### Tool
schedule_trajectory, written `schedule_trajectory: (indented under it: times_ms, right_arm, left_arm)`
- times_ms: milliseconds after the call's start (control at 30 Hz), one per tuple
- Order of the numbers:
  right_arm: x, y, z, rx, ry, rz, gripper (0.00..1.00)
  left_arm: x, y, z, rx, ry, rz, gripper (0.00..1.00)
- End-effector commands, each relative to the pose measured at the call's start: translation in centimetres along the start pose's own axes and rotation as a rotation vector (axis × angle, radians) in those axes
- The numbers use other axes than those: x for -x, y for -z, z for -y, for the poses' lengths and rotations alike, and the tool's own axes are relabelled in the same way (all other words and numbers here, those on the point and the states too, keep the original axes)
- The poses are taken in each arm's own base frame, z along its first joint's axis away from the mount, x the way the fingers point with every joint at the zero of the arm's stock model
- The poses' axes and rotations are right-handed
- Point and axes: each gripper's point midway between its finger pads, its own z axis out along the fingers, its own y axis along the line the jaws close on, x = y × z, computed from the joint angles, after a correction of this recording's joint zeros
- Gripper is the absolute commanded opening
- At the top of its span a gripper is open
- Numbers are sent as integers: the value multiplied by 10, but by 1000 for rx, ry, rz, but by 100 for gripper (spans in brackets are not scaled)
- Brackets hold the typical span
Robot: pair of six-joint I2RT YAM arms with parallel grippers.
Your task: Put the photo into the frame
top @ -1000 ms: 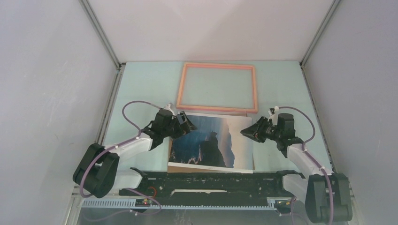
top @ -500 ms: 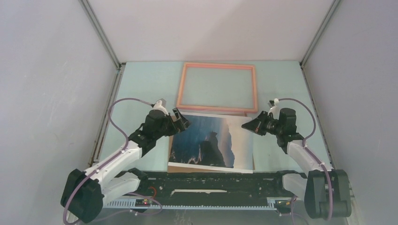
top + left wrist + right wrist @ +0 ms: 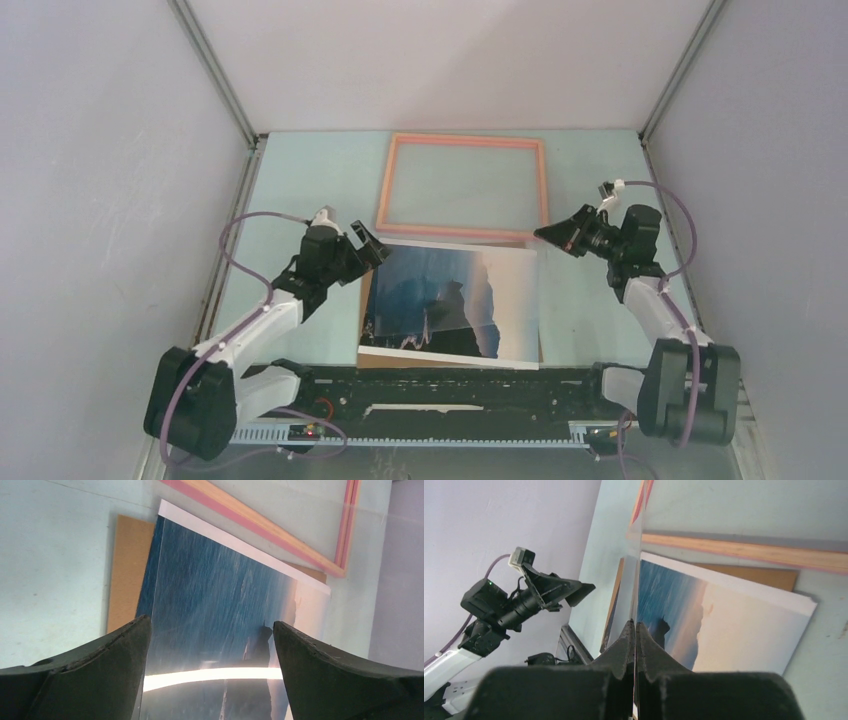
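Observation:
The photo [image 3: 505, 300] lies face up on a brown backing board [image 3: 541, 348], just in front of the salmon-pink frame [image 3: 384, 190]. My right gripper [image 3: 548, 232] is near the photo's far right corner. It is shut on the edge of a thin clear sheet [image 3: 638, 580], which the right wrist view shows edge-on, running out from the fingertips. That sheet [image 3: 210, 675] slants over the photo [image 3: 312, 605] and carries a bright strip of glare. My left gripper [image 3: 372, 250] hangs open over the photo's left edge with nothing held. The frame's border [image 3: 250, 522] runs behind.
A black rail [image 3: 440, 385] crosses the near edge between the arm bases. Grey walls close in the green table on three sides. The board [image 3: 127, 570] sticks out left of the photo. The left arm [image 3: 524, 600] shows in the right wrist view.
My right gripper shut on the clear sheet and moved back and to the right, lifting it. My left gripper rose a little and moved left and away from me, still open.

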Motion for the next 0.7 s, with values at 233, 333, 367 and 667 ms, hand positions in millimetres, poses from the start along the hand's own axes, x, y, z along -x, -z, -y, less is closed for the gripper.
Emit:
schedule_trajectory:
  times_ms: [233,333,367,667]
  right_arm:
    - [32,-25,38,57,-128,26,1]
    - [24,-31,57,30,-205,4,12]
    - [23,-32,60,35,-222,-4,15]
    - [-3,-30,78,-8,-353,-65,48]
  left_arm:
    - [-10,-36,33,-136,26,-120,100]
    - [-22,-47,30,-126,44,-177,100]
    - [-24,-49,27,-121,59,-172,100]
    - [-43,-58,2,-65,92,-184,100]
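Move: The right hand, shut on the clear sheet, has the photo's middle some 13 cm to its left, 4 cm back and 18 cm below, with the brown board under the photo at the same place. The frame's middle lies about 19 cm ahead, 12 cm left. From the wide-open left hand, the photo's middle is roughly 11 cm right, 4 cm back and 11 cm below, the frame's 18 cm ahead, 14 cm right. Right hand goes down about 8 cm and forward, half-opening around the clear sheet; open left hand sinks rightward. ##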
